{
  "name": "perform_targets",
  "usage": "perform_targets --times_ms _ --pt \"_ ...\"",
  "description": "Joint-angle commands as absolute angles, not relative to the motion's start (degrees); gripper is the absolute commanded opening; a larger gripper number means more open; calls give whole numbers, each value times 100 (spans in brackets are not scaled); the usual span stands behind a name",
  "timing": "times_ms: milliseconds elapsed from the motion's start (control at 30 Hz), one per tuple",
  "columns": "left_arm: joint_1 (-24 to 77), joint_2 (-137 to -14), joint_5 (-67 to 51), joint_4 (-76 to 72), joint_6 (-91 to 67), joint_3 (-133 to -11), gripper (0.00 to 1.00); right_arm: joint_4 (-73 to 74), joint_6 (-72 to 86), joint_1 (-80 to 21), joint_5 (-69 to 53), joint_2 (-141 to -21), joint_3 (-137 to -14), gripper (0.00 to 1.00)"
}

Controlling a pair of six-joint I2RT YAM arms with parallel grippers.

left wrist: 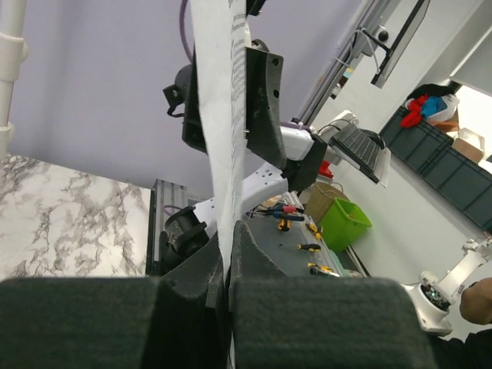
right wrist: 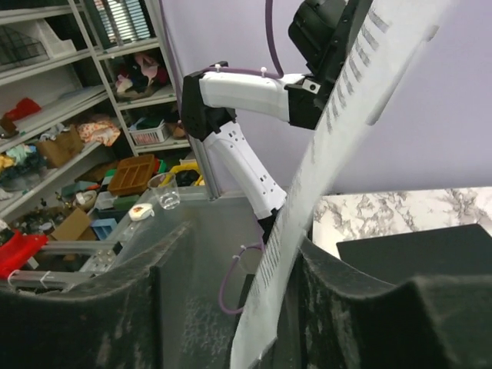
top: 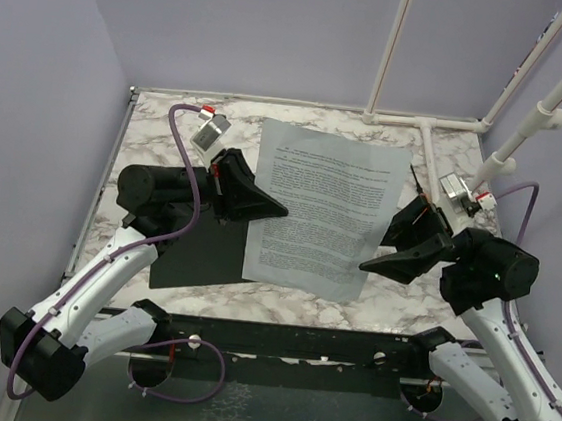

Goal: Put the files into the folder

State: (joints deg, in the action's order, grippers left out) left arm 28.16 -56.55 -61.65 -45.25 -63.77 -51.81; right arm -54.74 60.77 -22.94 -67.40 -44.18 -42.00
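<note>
One white printed sheet of the files (top: 326,210) hangs spread between my two arms above the marble table (top: 422,301). My left gripper (top: 279,210) is shut on its left edge; in the left wrist view the sheet (left wrist: 223,115) rises edge-on out of the pinched left gripper (left wrist: 228,231). My right gripper (top: 383,246) straddles the right edge. In the right wrist view the sheet (right wrist: 338,131) slants through the right gripper (right wrist: 246,250), whose jaws stand apart, and leans on the right finger (right wrist: 338,292). The black folder (top: 196,252) lies flat under the left arm, its corner (right wrist: 430,246) showing.
White pipes (top: 531,126) rise at the back right corner and run along the table's far edge. Lavender walls close in the left and back sides. A black rail (top: 297,343) crosses the near edge between the arm bases.
</note>
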Motion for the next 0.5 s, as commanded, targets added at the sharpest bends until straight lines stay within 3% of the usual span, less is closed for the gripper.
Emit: perform_targets --times_ms 0,200,467 --pt "2830 -5565 -5894 -4279 -6029 -5174 0 -4463 5459 -2304 -6703 -4147 -4382 47" --pt "2830 -5499 -5714 -4023 -5857 -5160 0 -2664 4611 -2303 -6075 -4175 -4807 29" --pt "2830 -5458 -5508 -3908 -5761 -5082 0 -2938 4898 -2304 -5953 -4500 -4841 29"
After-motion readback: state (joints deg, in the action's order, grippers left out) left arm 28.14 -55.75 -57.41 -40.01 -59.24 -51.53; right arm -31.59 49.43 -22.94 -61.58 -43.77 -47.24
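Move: The paper file is gripped near its left edge by the left hand; its middle is about 5 cm to that hand's right, level with it. From the right hand, whose half-open fingers straddle the right edge, the file's middle is about 7 cm left, 4 cm ahead and 2 cm up. The open black folder lies on the table, some 33 cm below the right hand, 22 cm ahead and 22 cm left. Forward about 3 cm goes the right hand, along the file's right side, turning some 8 degrees clockwise and tipping down slightly. Its fingers narrow around the edge from half open to about a third, without shutting; whether they touch can't be seen. The left hand keeps its pinch, easing forward 1.5 cm and turning slightly counter-clockwise. ##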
